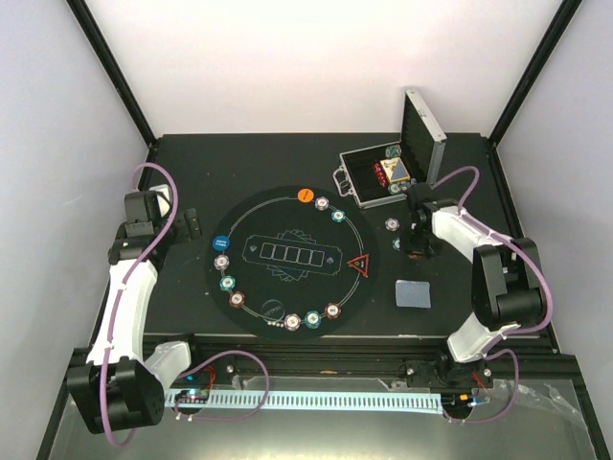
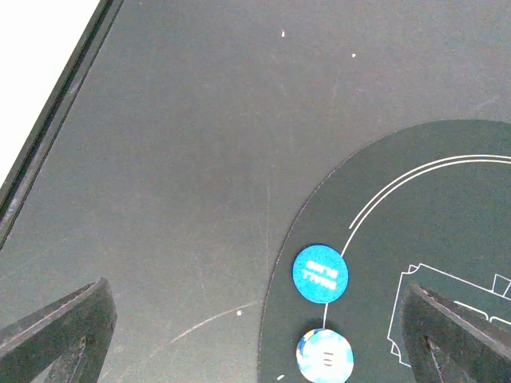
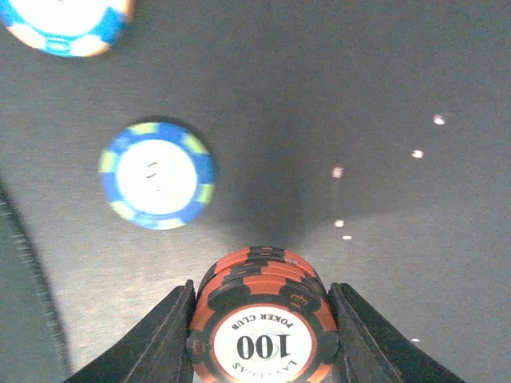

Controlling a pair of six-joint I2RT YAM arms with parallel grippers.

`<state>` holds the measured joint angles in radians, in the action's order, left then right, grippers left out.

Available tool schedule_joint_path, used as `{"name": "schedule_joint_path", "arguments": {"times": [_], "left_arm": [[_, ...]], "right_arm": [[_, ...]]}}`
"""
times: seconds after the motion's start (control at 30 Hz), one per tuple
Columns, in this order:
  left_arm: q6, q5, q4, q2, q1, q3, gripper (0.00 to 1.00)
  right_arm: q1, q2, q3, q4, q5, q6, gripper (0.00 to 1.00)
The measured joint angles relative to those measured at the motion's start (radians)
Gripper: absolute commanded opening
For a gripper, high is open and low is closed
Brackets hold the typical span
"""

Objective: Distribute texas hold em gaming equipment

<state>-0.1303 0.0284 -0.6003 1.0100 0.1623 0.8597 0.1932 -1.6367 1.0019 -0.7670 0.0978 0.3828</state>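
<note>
My right gripper [image 3: 263,339] is shut on a short stack of red-and-black poker chips [image 3: 263,315] marked 100, held just above the table. A blue-and-white chip [image 3: 157,175] lies ahead of it and another chip [image 3: 64,24] sits at the top left. In the top view this gripper [image 1: 419,247] hangs right of the round black mat [image 1: 287,230]. My left gripper [image 2: 255,335] stands open over bare table beside the mat's left rim, near the blue disc [image 2: 321,274] and a pale chip [image 2: 324,357]. An orange disc [image 1: 306,195], a red triangle marker [image 1: 360,265] and several chips ring the mat.
The open silver case [image 1: 388,172] stands at the back right, just behind my right gripper, with chips and cards inside. A grey-blue deck of cards [image 1: 413,293] lies near the right arm. The table's raised black edge [image 2: 48,128] runs along the left.
</note>
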Motion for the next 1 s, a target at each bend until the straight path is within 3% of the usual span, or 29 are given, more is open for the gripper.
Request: {"name": "schedule_joint_path", "arguments": {"times": [0.17, 0.6, 1.0], "left_arm": [[0.000, 0.000, 0.000, -0.001, 0.000, 0.000, 0.99], [0.000, 0.000, 0.001, -0.002, 0.000, 0.000, 0.99], [0.000, 0.000, 0.001, -0.002, 0.000, 0.000, 0.99]], "right_arm": [[0.106, -0.049, 0.111, -0.031, 0.003, 0.010, 0.35], [0.254, -0.420, 0.549, -0.075, -0.007, -0.003, 0.35], [0.310, -0.541, 0.657, -0.121, -0.030, -0.041, 0.36]]}}
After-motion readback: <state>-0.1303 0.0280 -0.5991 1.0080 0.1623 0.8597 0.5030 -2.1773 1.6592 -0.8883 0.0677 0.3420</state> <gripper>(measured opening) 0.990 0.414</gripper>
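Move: Pinched in the right hand are the red 100 chips. Their free place on the mat's ring is about 9 cm ahead of this hand, 17 cm left and 3 cm lower. The teal chips on the ring are some 13 cm ahead and 21 cm left, the red triangle 2 cm back and 16 cm left. The loose blue chip lies 4 cm ahead, 4 cm left; the loose white one 11 cm ahead, 6 cm left. From the left hand, that place is about 8 cm ahead, 41 cm right and 18 cm below. Swinging left and forward past the loose blue chip, the right hand carries the red chips about 16 cm left and 9 cm forward to the ring beside the teal chips. It rises slightly at first, then sinks some 3 cm, easing off at the end, while turning about 20 degrees counter-clockwise; the fingers keep their pinch. ##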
